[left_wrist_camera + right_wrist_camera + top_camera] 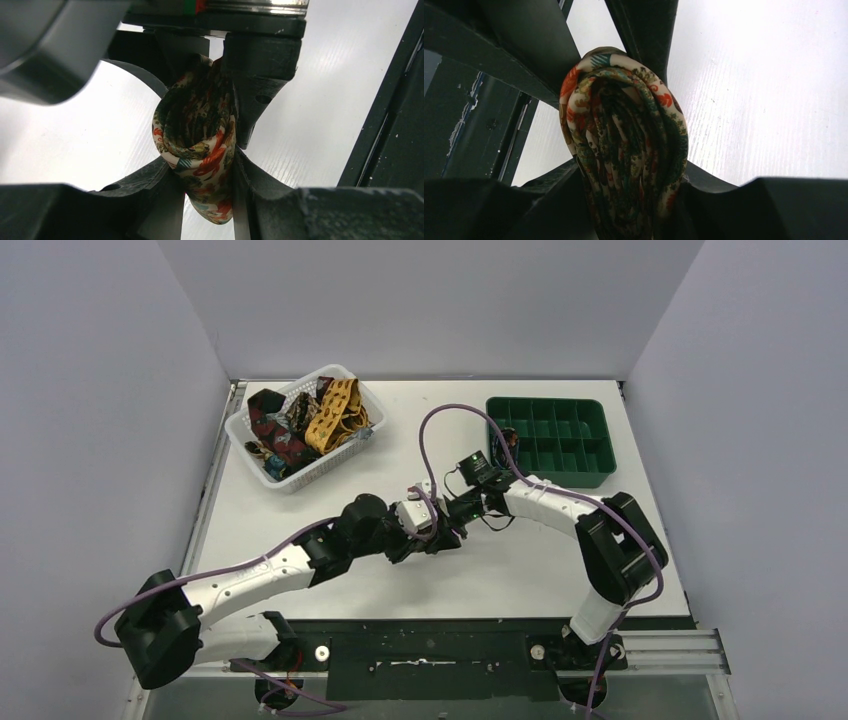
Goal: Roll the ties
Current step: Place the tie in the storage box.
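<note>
A tie (pixel 200 145) with a cream, red and green print, wound into a small coil, hangs above the white table between both grippers. My left gripper (pixel 205 170) is shut on it, one finger on each side of the coil. From the opposite side my right gripper (pixel 629 185) is shut on the same coiled tie (pixel 624 145), whose layered end faces that camera. In the top view the left gripper (pixel 432 530) and the right gripper (pixel 462 510) meet over the table's middle, and the coil is hidden there. More ties (pixel 300 425), dark red and mustard yellow, lie in a white basket (pixel 335 371).
A green compartment tray (pixel 590 475) stands at the back right. The white basket sits at the back left. Purple cables (pixel 440 420) loop over both arms. The table's dark front edge (pixel 420 625) runs near the arm bases.
</note>
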Available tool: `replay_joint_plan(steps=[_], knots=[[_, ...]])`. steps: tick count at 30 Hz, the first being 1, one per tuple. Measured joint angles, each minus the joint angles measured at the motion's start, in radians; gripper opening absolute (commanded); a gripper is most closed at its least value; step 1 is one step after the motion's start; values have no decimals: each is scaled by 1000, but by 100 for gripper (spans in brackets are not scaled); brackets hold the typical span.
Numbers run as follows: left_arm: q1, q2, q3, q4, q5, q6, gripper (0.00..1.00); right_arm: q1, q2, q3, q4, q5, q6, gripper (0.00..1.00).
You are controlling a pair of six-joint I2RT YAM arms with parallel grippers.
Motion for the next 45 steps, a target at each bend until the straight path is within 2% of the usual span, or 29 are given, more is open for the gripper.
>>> replay_joint_plan(steps=[2,9,13,21,27,31,35,38,42,45], knots=[[0,-6,0,2,-3,0,3,0,-7,0,-1,3,2,1],[-3,-20,-14,8,-18,-19,68,6,-9,0,-21,6,2,0],[1,-40,-21,11,-43,-50,96,5,-21,-2,-21,43,43,0],[14,-153,-72,42,-96,-133,97,5,-90,-32,80,208,241,0],[41,-336,-146,54,-257,-272,97,-2,-153,-43,140,524,493,0],[63,-437,-155,52,-347,-364,97,-26,-161,53,79,753,657,0],[82,-452,-155,39,-388,-423,97,-110,-161,182,28,903,814,0],[87,-427,-154,5,-400,-456,97,-225,-170,228,8,1007,930,0],[87,-402,-154,-29,-400,-492,97,-354,-169,250,-44,1125,1024,0],[89,-388,-154,-35,-398,-510,97,-389,-148,291,-102,1193,1066,0]])
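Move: The rolled tie is already up off the table, pinched by both hands. From the right hand the green storage box's middle lies about 23 cm ahead, 27 cm to the right and 7 cm lower; the dark rolled tie inside it sits some 20 cm ahead and 15 cm right. From the left hand the box is roughly 22 cm ahead and 31 cm right, the white basket about 24 cm ahead and 26 cm left. The rolled tie passes to the right hand alone: the left fingers open wide and come free, and that hand backs off some 9 cm left and a little forward, rising then partly sinking, turning counter-clockwise. The right hand keeps its pinch, then swings the tie about 22 cm forward and as far right, rising 8 cm, over the box's left part while turning some 100 degrees clockwise. ##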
